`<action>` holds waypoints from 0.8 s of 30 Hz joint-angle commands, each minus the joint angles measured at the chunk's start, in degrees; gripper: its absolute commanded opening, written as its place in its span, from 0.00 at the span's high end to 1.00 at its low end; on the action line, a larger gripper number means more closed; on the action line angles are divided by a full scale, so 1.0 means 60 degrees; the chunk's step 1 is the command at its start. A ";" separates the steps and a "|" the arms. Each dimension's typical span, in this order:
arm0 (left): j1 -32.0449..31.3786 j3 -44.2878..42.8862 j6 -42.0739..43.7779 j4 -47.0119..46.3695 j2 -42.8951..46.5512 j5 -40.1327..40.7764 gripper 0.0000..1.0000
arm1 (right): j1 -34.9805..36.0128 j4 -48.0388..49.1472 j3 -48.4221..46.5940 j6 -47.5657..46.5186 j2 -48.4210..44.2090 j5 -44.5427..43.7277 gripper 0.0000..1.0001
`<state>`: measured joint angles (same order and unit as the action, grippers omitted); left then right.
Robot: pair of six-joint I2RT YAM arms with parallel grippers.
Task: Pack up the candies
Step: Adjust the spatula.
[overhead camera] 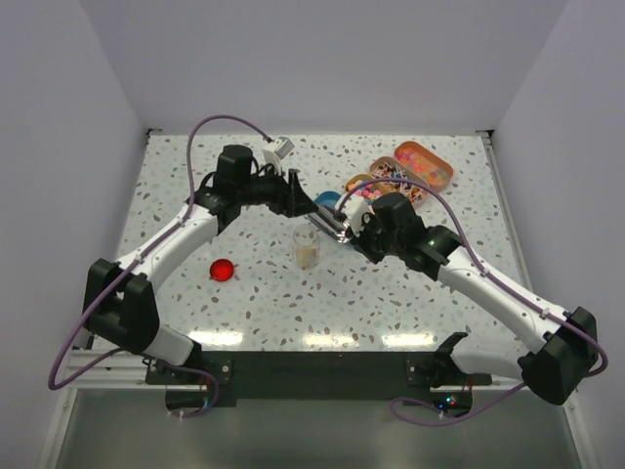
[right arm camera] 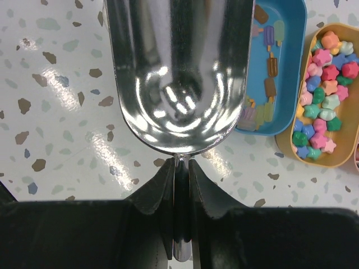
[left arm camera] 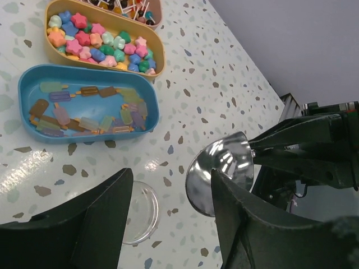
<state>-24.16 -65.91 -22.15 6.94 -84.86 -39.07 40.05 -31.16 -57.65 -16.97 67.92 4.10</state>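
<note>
Star-shaped candies point(left arm camera: 95, 42) in mixed colours fill a yellow oval tin point(left arm camera: 160, 53). Flat popsicle-shaped candies point(left arm camera: 90, 120) lie in a blue tin point(left arm camera: 22, 84). A clear jar point(overhead camera: 307, 246) stands mid-table with a little pale content. In the left wrist view its rim point(left arm camera: 145, 210) shows partly behind my left finger. My left gripper point(left arm camera: 171, 210) hangs open just above the jar, nothing between its fingers. My right gripper point(right arm camera: 180, 168) is shut on the handle of a silver scoop point(right arm camera: 176, 73), whose bowl is empty and sits beside the jar point(overhead camera: 329, 223).
A red round lid point(overhead camera: 223, 271) lies on the table left of the jar. Two more tins stand at the back right, one with lollipops point(overhead camera: 395, 176) and an orange one point(overhead camera: 423, 163). The blue tin point(overhead camera: 327, 200) is right behind the scoop.
</note>
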 commanded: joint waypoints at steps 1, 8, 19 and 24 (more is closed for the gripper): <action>-0.0001 -0.0484 -0.0219 0.0000 -0.0255 -0.0183 0.39 | -0.0054 0.0813 0.0057 0.0045 -0.0377 0.0372 1.00; -0.0001 -0.0543 -0.0278 0.0088 -0.0476 -0.0124 0.55 | -0.0127 0.1266 0.0350 0.0162 -0.0773 0.0328 1.00; 0.0233 -0.0441 -0.0351 0.0293 -0.0608 0.0066 0.64 | -0.0347 0.1956 0.0512 0.0280 -0.1549 0.0547 1.00; 0.0321 -0.0426 -0.0468 0.0162 -0.0725 -0.0007 0.65 | -0.0376 0.1999 0.0248 0.0265 -0.1564 0.0723 1.00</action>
<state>-23.57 -67.09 -24.62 7.94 -88.25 -40.27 38.41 -24.08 -53.89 -16.16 60.29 7.20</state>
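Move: The spatula's blade, its handle held in the right fingers, has its middle about 5 cm to the left hand's right, 3 cm back and 3 cm lower; from the right hand it sits some 5 cm ahead, 6 cm left and 3 cm up. Below the left hand, the clear jar stands about 6 cm back and 1 cm left, the blue tray 3 cm ahead and 10 cm right. The tray is 8 cm ahead of the right hand and 1 cm left. The left fingers narrow to roughly half their gap around the blade's tip, the one nearer the blade seeming to bear on it, while that hand sinks about 1.5 cm and tips slightly down. The right hand keeps its grip on the handle and rises some 3.5 cm almost straight up, its fingertips tilting up about 10 degrees, so the handle is lifted against the left finger. ##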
